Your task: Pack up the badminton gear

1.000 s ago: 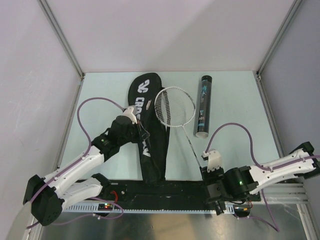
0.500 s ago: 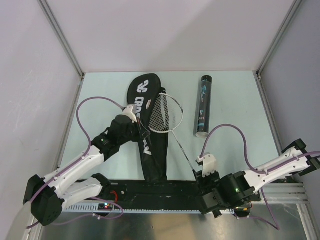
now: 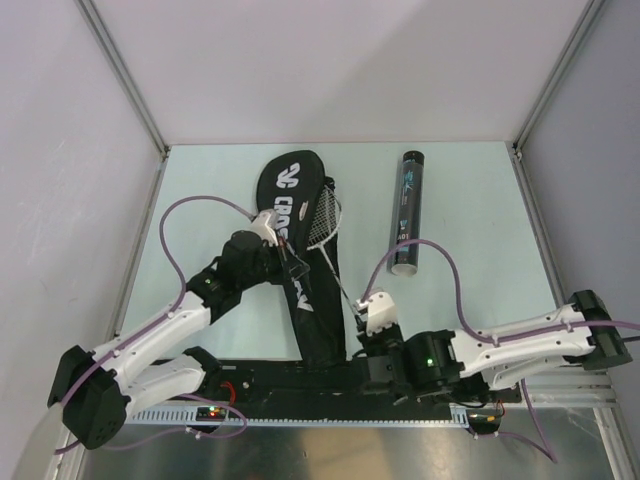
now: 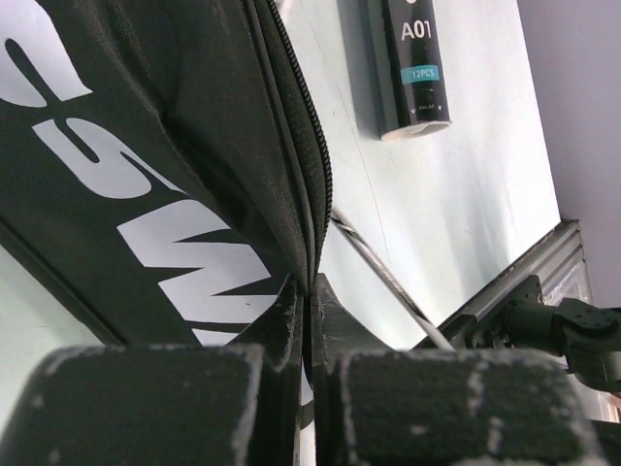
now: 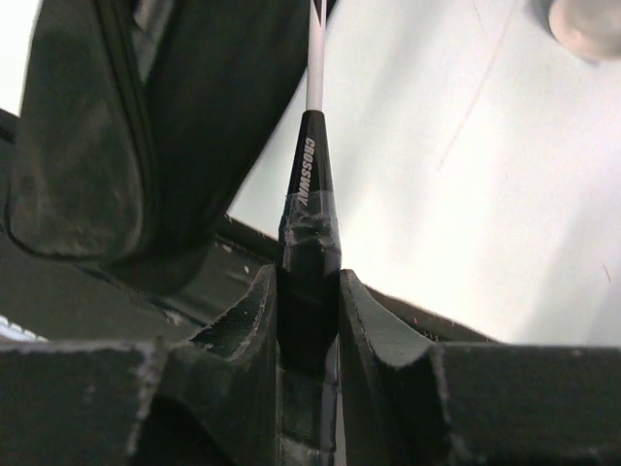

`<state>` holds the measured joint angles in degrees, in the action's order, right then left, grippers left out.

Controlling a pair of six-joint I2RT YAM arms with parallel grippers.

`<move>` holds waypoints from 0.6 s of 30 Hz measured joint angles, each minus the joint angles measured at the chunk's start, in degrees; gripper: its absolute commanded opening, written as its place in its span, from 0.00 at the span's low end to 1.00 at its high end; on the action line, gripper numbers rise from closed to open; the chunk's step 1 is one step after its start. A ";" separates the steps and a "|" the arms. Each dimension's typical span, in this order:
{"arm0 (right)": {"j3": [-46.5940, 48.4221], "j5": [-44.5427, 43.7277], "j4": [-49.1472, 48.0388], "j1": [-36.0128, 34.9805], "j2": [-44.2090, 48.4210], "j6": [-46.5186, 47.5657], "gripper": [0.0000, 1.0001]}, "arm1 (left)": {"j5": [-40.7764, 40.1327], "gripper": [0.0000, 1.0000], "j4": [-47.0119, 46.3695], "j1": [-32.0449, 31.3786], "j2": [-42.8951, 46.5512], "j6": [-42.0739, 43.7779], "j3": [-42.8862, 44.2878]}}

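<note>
The black white-lettered racket bag (image 3: 300, 300) lies lengthwise mid-table. My left gripper (image 3: 289, 264) is shut on its zippered edge (image 4: 315, 194), the fabric pinched at the fingertips (image 4: 309, 291) and held up. A silver-framed racket (image 3: 325, 215) has its head partly inside the bag's opening, and its thin shaft (image 4: 388, 282) runs back toward the right arm. My right gripper (image 3: 368, 338) is shut on the racket's black handle (image 5: 309, 243), seen between both pads (image 5: 309, 291). The bag's lower end (image 5: 146, 126) lies just left of that handle.
A long black tube (image 3: 407, 212) lies on the table right of the bag, its pale open end (image 5: 587, 24) toward the arms; it also shows in the left wrist view (image 4: 412, 68). A black rail (image 3: 300, 385) lines the near edge. Grey walls enclose the table.
My right gripper has moved left with the racket, swinging its head from beside the tube into the bag's opening. The left gripper has kept its hold on the bag edge.
</note>
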<state>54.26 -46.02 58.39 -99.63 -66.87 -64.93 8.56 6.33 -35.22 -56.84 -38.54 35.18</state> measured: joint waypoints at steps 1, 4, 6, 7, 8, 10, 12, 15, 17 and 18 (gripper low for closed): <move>0.00 -0.13 -2.40 1.05 -1.01 2.80 0.00 | 0.42 0.00 -0.26 0.00 -0.02 -0.04 -0.33; 0.00 -0.15 -8.92 3.58 -3.87 9.75 0.00 | 1.31 0.00 -0.96 0.00 -0.02 -0.11 -1.22; 0.00 -0.09 -13.81 5.79 -5.62 13.97 0.00 | 1.81 0.00 -1.14 0.00 -0.02 -0.11 -1.79; 0.00 -0.07 -15.63 6.71 -6.23 15.39 0.00 | 2.10 0.00 -1.16 0.00 -0.04 -0.11 -1.99; 0.00 -0.02 -17.77 8.02 -6.95 17.05 0.00 | 2.43 0.00 -1.29 0.00 -0.04 -0.20 -2.27; 0.00 0.20 -21.94 10.45 -8.50 19.69 0.00 | 3.08 0.00 -1.95 0.02 -0.04 -0.57 -2.95; 0.00 0.52 -26.25 12.96 -10.34 21.97 0.00 | 3.82 0.00 -3.02 0.00 0.00 -1.16 -3.85; 0.02 1.16 -32.48 16.04 -13.18 24.90 0.00 | 4.70 0.00 -4.74 0.00 0.37 -2.45 -5.51; 0.02 1.62 -36.61 17.84 -15.30 26.73 0.00 | 5.29 0.00 -5.33 0.00 0.87 -3.23 -6.40; 0.02 1.81 -38.40 18.53 -16.20 27.52 0.00 | 5.44 0.00 -5.44 0.00 1.18 -3.58 -6.75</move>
<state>54.28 -44.21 19.99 -81.10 -83.07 -37.41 14.00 0.89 -35.22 -55.66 -42.13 28.42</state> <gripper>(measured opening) 0.268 0.014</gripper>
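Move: My right hand holds the racket by its handle. The bag's open side lies about 25 cm ahead of that hand, 11 cm to its left and 12 cm below. The racket head, already half under the flap, is roughly 40 cm ahead and 11 cm left; the shuttlecock tube's middle is some 46 cm ahead and 16 cm right. From my left hand, pinching the raised flap edge, the open side is about 8 cm ahead, 4 cm right and 13 cm lower. I feed the racket head-first deeper under the raised flap: my right hand goes forward and left together, about 9 cm each way, towards my left hand, sinking slightly and tipping up a little, its grip on the handle unchanged. My left hand keeps the flap edge pinched and eases back and down, around 2 cm each. ##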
